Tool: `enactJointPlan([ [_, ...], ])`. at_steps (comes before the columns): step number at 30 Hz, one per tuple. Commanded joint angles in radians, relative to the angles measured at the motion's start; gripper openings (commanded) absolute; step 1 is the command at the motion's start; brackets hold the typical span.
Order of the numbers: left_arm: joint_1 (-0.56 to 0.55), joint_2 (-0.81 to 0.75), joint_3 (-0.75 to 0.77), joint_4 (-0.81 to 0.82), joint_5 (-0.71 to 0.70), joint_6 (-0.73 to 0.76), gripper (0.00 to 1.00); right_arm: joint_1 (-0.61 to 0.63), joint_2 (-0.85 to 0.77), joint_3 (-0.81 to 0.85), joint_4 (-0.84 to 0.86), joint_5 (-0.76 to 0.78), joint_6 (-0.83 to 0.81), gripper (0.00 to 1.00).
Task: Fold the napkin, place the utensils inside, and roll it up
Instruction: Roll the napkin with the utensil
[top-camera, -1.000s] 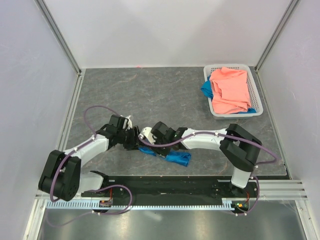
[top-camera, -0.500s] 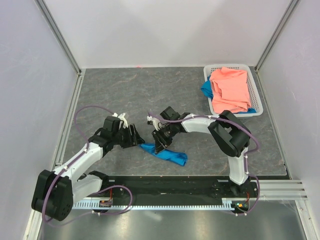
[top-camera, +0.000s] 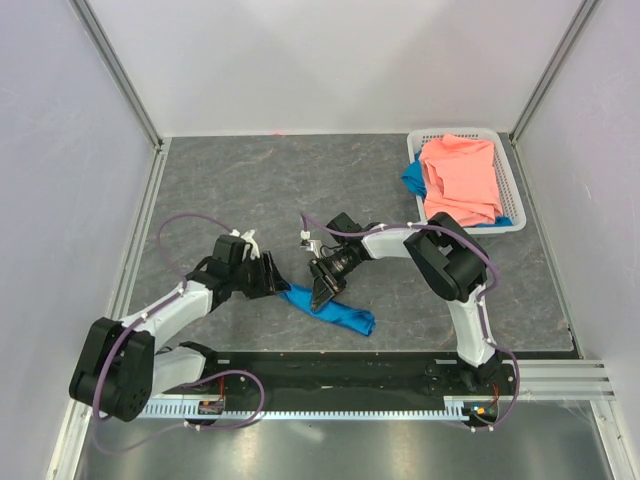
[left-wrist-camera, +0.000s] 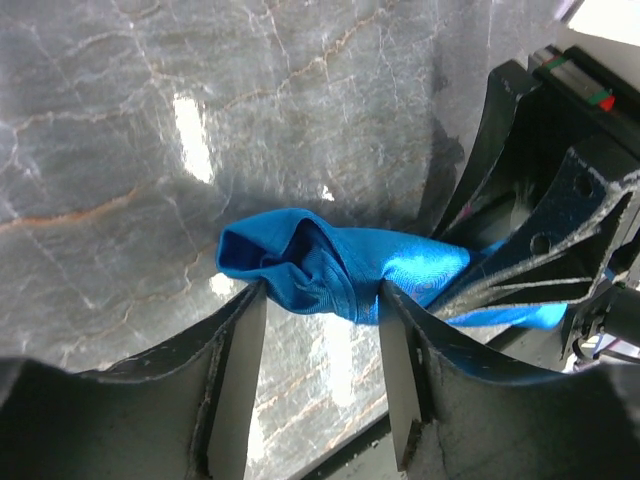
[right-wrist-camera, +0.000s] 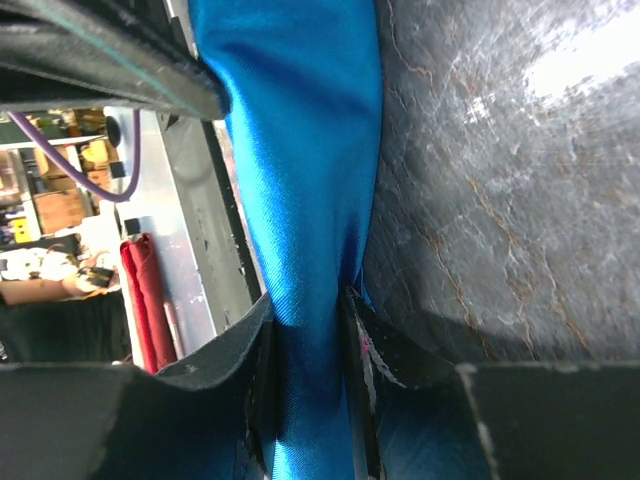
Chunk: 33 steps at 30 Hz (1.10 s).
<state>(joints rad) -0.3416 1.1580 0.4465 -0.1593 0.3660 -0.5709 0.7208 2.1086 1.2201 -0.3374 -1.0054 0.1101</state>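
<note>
The napkin (top-camera: 345, 315) lies as a bright blue rolled bundle on the grey table, near the front edge. My left gripper (top-camera: 277, 283) is at its left end. In the left wrist view the bunched end of the napkin (left-wrist-camera: 320, 260) lies at the very tips of the left gripper (left-wrist-camera: 320, 300), whose jaws stand fairly wide. My right gripper (top-camera: 322, 290) sits across the roll just to the right. In the right wrist view the right gripper (right-wrist-camera: 305, 310) is pinched shut on the stretched napkin (right-wrist-camera: 300, 150). The utensils are hidden.
A white basket (top-camera: 470, 231) stands at the back right, holding a salmon-pink cloth (top-camera: 460, 180) with a blue scrap (top-camera: 412, 178) under it. The black base rail (top-camera: 340, 375) runs along the near edge, just in front of the roll. Grey walls close in both sides.
The two grippers were bunched together over the napkin's left end. The left has barely moved, and the right has swung round across the roll and closed tighter.
</note>
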Motion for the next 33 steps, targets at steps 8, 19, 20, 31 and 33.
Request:
enactJointPlan([
  [8, 0.003, 0.098, 0.003, 0.133, -0.027, 0.036, 0.36, -0.004, 0.083, 0.021, -0.091, 0.088, -0.059, 0.39],
  [19, 0.003, 0.16, 0.04, 0.107, 0.001, 0.045, 0.15, -0.001, -0.108, 0.053, -0.129, 0.327, -0.093, 0.95],
  [20, 0.003, 0.164, 0.044, 0.101, 0.002, 0.043, 0.15, 0.002, -0.133, 0.05, -0.129, 0.359, -0.101, 0.98],
  [31, 0.003, 0.223, 0.141, -0.014, 0.057, 0.048, 0.14, 0.241, -0.436, -0.177, 0.076, 0.925, -0.247, 0.98],
  [33, 0.003, 0.238, 0.161, -0.035, 0.066, 0.052, 0.14, 0.278, -0.449, -0.194, 0.093, 0.984, -0.265, 0.98],
])
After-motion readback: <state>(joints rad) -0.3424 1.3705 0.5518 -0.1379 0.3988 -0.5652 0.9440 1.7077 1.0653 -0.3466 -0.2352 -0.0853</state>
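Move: The left hand's open fingers straddle the napkin's left end, which lies about 2 cm below them and some 1 cm ahead and 1 cm right. The right gripper stands roughly 7 cm to that hand's right, 3 cm back and 2 cm lower. The right hand already pinches the roll; from it the napkin's left end is about 6 cm left and 3 cm ahead, its right end about 10 cm right and 4 cm back, both level. Down about 1.5 cm goes the left hand, closing to pinch the napkin's left end, then it creeps slightly forward and right with its hold kept. The right hand first stays on the roll, then opens wide, lets go and rises some 3 cm; it swings forward about 4 cm and drifts right, then eases 2 cm back while the wrist turns about 45 degrees, swinging its fingers from backward-left to left and down. ##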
